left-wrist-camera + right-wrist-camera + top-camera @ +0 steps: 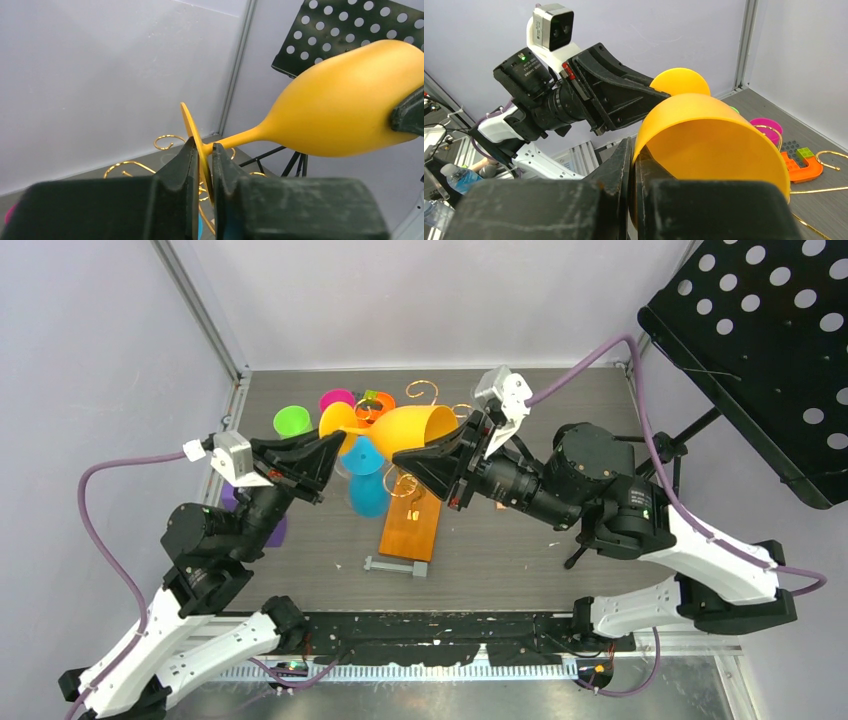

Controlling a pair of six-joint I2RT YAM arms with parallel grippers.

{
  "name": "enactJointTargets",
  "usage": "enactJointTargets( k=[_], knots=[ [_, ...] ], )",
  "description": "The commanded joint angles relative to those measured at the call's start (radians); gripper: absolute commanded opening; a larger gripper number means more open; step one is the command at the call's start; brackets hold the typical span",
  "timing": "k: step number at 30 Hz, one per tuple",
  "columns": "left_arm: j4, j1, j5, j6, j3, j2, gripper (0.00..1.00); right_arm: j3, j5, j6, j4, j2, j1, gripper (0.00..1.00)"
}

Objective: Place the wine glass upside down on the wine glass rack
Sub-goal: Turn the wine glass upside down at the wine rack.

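The yellow-orange wine glass (pixel 410 430) hangs on its side in the air, held at both ends, foot to the left and bowl mouth to the right. My left gripper (pixel 338 445) is shut on the thin foot disc (pixel 192 127), one finger on each face. My right gripper (pixel 402 456) is shut on the bowl's rim (pixel 659 107), one finger inside and one outside. Below the glass stands the wine glass rack: gold scrolled wire (pixel 420 390) on an orange wooden base (pixel 412 525). Its curls (pixel 125 165) show behind my left fingers.
A blue glass (pixel 368 485) sits by the rack's stem. Green (pixel 292 421) and pink (pixel 337 399) cups and an orange toy block (pixel 801 162) lie at the back. A grey brick (pixel 395 566) lies before the base. A black perforated stand (pixel 760 350) rises at right.
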Motion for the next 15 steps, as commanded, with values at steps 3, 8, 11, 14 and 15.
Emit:
enactJointTargets(
  k=[3,8,11,14,15],
  knots=[
    [0.047,0.004,-0.056,0.003,0.009,0.019,0.00,-0.071,-0.108,-0.004,0.105,-0.085,0.013,0.18],
    [0.070,0.004,-0.089,0.027,0.006,0.014,0.00,-0.119,-0.038,-0.025,0.097,-0.141,0.013,0.37],
    [0.068,0.004,-0.090,0.040,0.010,0.014,0.00,-0.142,0.019,-0.036,0.061,-0.187,0.013,0.45],
    [0.067,0.005,-0.073,0.063,0.007,0.005,0.00,-0.153,0.078,-0.046,0.014,-0.238,0.013,0.52],
    [0.068,0.004,-0.051,0.078,0.006,0.002,0.00,-0.153,0.110,-0.048,0.005,-0.249,0.013,0.53]
  ],
)
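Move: The left hand's fingers already straddle the foot disc of the yellow wine glass, whose middle lies some 5 cm to this hand's right, 3 cm back and 3 cm higher. The rack's hub is about 12 cm ahead of the left hand, 8 cm to its right and 22 cm below; the hanging blue glass is 9 cm ahead, 1 cm right and 25 cm below. From the right hand, still gripping the bowl's rim, the wine glass's middle is roughly 5 cm ahead, 4 cm left and 2 cm lower. The left hand shuts its almost closed fingers fully, pinching the wine glass's foot disc, then eases about 1 cm forward and left with that pinch kept. The right hand opens to about half, letting go of the bowl's rim while it first sinks and draws back some 1.5 cm, and then pulls off to the right by about 5 cm, away from the glass, rising again as it goes and hardly turning. ##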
